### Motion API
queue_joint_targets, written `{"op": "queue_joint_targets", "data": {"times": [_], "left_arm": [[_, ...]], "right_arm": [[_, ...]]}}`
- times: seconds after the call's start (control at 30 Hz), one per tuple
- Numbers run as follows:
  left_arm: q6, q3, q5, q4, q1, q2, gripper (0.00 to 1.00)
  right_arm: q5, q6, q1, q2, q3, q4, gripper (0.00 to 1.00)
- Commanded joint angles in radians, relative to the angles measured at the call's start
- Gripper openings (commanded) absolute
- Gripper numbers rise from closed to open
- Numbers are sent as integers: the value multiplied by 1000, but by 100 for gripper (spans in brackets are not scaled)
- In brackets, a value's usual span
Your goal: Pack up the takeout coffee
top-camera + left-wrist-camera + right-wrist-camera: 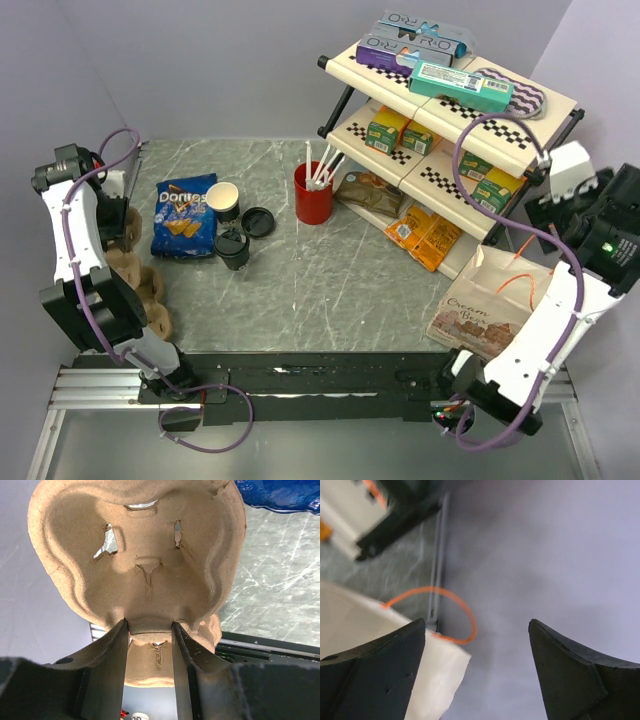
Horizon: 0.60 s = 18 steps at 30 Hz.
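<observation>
The takeout coffee stands at the table's middle left: an open dark-sleeved paper cup (223,200) with a cream inside, a loose round black lid (258,222) beside it, and a second dark cup (233,248) with its lid on. My left gripper (150,627) is at the far left, shut on the rim of a brown pulp cup carrier (140,555), which hangs beside the arm (135,275). My right gripper (477,622) is open and holds nothing. It hovers at the far right, above the white paper bag (380,645).
A blue Doritos bag (185,215) lies left of the cups. A red cup with white straws (313,195) stands to the right of them. A three-tier shelf (450,110) with boxes and snacks fills the back right. The paper bag (485,305) with orange handles lies at its foot.
</observation>
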Motion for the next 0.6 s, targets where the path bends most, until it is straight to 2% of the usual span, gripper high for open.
{"op": "queue_joint_targets", "data": {"times": [0.0, 0.13, 0.37, 0.57], "left_arm": [[-26, 30, 32, -34, -1, 1, 1], [-26, 5, 33, -33, 1, 1, 1], [-29, 11, 12, -33, -7, 7, 1], [-26, 25, -13, -34, -18, 11, 1]], "right_arm": [[-110, -201, -82, -51, -141, -270, 92], [-121, -292, -105, -33, -251, -247, 95], [-140, -428, -161, 29, -336, -189, 94], [-150, -586, -196, 17, -426, -245, 91]]}}
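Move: Below the open right hand stands the paper bag, its middle about 4 cm left and 25 cm down; its orange handle loop is nearer, roughly 12 cm below and 3 cm ahead, level sideways. The shelf's near post is some 18 cm ahead, 5 cm left and 18 cm below; the orange snack pouch lies about 20 cm ahead, 23 cm left and 36 cm below. From the left hand the loop lies about 110 cm right, 4 cm back and 8 cm higher. Sinking about 13 cm over the paper bag, the right hand brings its wide-open fingers down to the orange handle loop, fast at first. The wrist tips some 20 degrees farther downward and turns slightly counter-clockwise; by the end the loop crosses the gap between the fingers, but whether it touches a pad can't be seen. ##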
